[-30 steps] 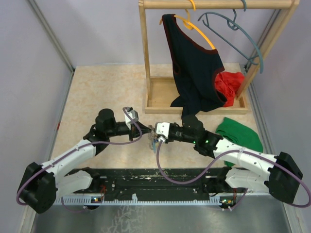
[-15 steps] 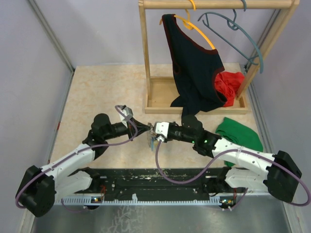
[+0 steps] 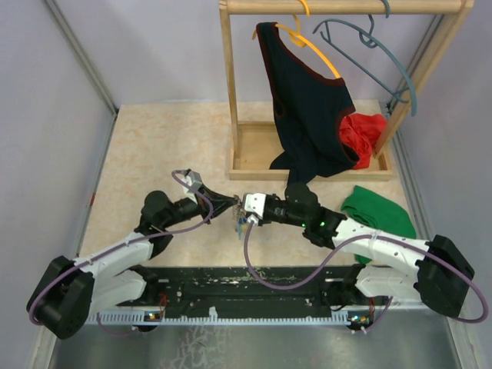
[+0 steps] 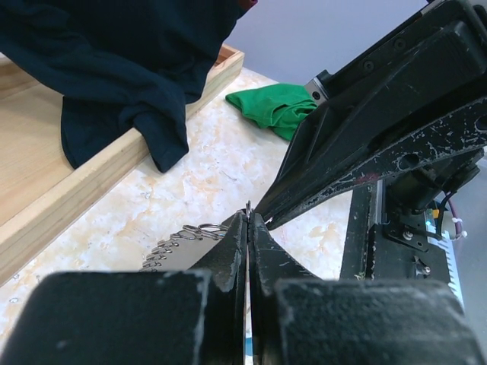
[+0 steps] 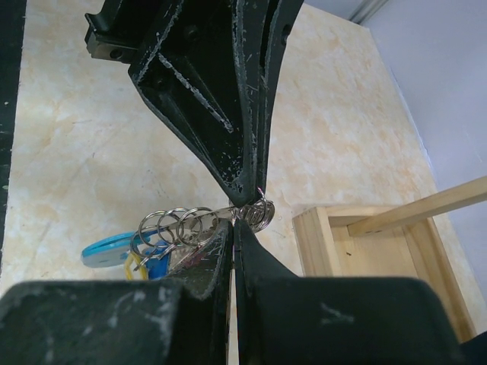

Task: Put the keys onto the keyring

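Observation:
My right gripper [image 5: 234, 222] is shut on the keyring [image 5: 176, 225], a row of thin grey wire coils held well above the table. Its light-blue section [image 5: 106, 249] hangs at the left. A key with a blue head [image 5: 157, 264] dangles under the coils beside a yellow bit. My left gripper [image 4: 249, 219] is shut and meets the right gripper [image 4: 265, 219] tip to tip. A thin wire loop shows just past its tips; I cannot tell whether it is pinched. In the top view the left gripper [image 3: 233, 201] and right gripper [image 3: 242, 206] touch at mid-table, and the keyring [image 3: 243, 224] hangs below them.
A wooden clothes rack [image 3: 254, 157] stands behind the grippers. On it hang a dark garment [image 3: 307, 115] and a grey-blue hanger [image 3: 384, 54], with a red cloth [image 3: 363, 134] in its base. A green cloth [image 3: 380, 211] lies at the right, by the right arm.
My left gripper has turned a little, and its tips still meet the right gripper's tips. The right arm and the keyring have hardly moved.

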Available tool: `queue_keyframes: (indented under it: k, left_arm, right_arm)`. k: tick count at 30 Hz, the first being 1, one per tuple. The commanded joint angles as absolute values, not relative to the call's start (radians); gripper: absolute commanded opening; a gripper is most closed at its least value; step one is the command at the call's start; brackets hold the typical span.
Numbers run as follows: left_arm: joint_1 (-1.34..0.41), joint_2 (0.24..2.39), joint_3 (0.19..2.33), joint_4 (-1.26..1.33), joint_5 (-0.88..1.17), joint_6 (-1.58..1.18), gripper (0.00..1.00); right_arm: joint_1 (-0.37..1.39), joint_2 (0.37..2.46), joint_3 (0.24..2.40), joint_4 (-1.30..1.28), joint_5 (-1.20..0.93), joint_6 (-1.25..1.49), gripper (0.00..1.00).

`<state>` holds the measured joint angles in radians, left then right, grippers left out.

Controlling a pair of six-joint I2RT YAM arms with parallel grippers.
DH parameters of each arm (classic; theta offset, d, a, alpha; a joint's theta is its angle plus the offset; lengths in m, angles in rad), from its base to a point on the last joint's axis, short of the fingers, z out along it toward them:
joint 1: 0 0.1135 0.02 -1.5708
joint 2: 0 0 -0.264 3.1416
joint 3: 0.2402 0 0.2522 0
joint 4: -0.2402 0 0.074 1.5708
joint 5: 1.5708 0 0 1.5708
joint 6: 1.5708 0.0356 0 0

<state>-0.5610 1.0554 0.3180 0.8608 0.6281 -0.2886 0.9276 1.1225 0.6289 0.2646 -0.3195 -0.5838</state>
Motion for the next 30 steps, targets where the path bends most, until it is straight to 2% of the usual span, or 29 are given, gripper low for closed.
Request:
queue_keyframes:
  k: [1, 7, 13, 22, 30]
  left_arm:
    - [-0.564, 1.025, 0.305, 0.953, 0.604, -0.28, 0.05]
    - [-0.563, 0.959, 0.311, 0.799, 0.599, -0.203, 0.19]
    - [-0.561, 0.908, 0.363, 0.64, 0.585, -0.109, 0.27]
    - [-0.56, 0.949, 0.449, 0.492, 0.704, 0.092, 0.31]
    - [-0.56, 0.997, 0.487, 0.445, 0.822, 0.154, 0.31]
  right_arm:
    - [0.937, 1.079, 0.663, 0.223, -0.292, -0.604, 0.0]
    - [0.937, 1.079, 0.716, 0.137, -0.297, -0.64, 0.0]
    - [0.937, 1.088, 0.773, 0.063, -0.305, -0.676, 0.0]
    - [0.937, 1.101, 0.831, -0.008, -0.316, -0.721, 0.0]
    - [0.937, 1.102, 0.84, -0.018, -0.329, -0.727, 0.0]
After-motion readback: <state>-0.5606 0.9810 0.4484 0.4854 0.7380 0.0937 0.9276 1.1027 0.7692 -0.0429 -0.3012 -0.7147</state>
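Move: The keyring's top ring is already at the meeting fingertips, about 1 cm to the right of the left hand and about 1 cm to the left of the right hand. From the left hand, the blue tag in the bunch hangs some 8 cm below and 4 cm back, level sideways. The wooden box's near left corner lies about 18 cm ahead, 3 cm left and 18 cm down. The left fingers come off the ring, opening to about a third, while the right fingers keep their pinch on it. The left hand eases about 1 cm left and up, then comes back right and down, tipping its fingertips downward and rolling, some 20 degrees in all. The right hand draws about 1 cm to the right and dips its fingertips roughly 10 degrees. ##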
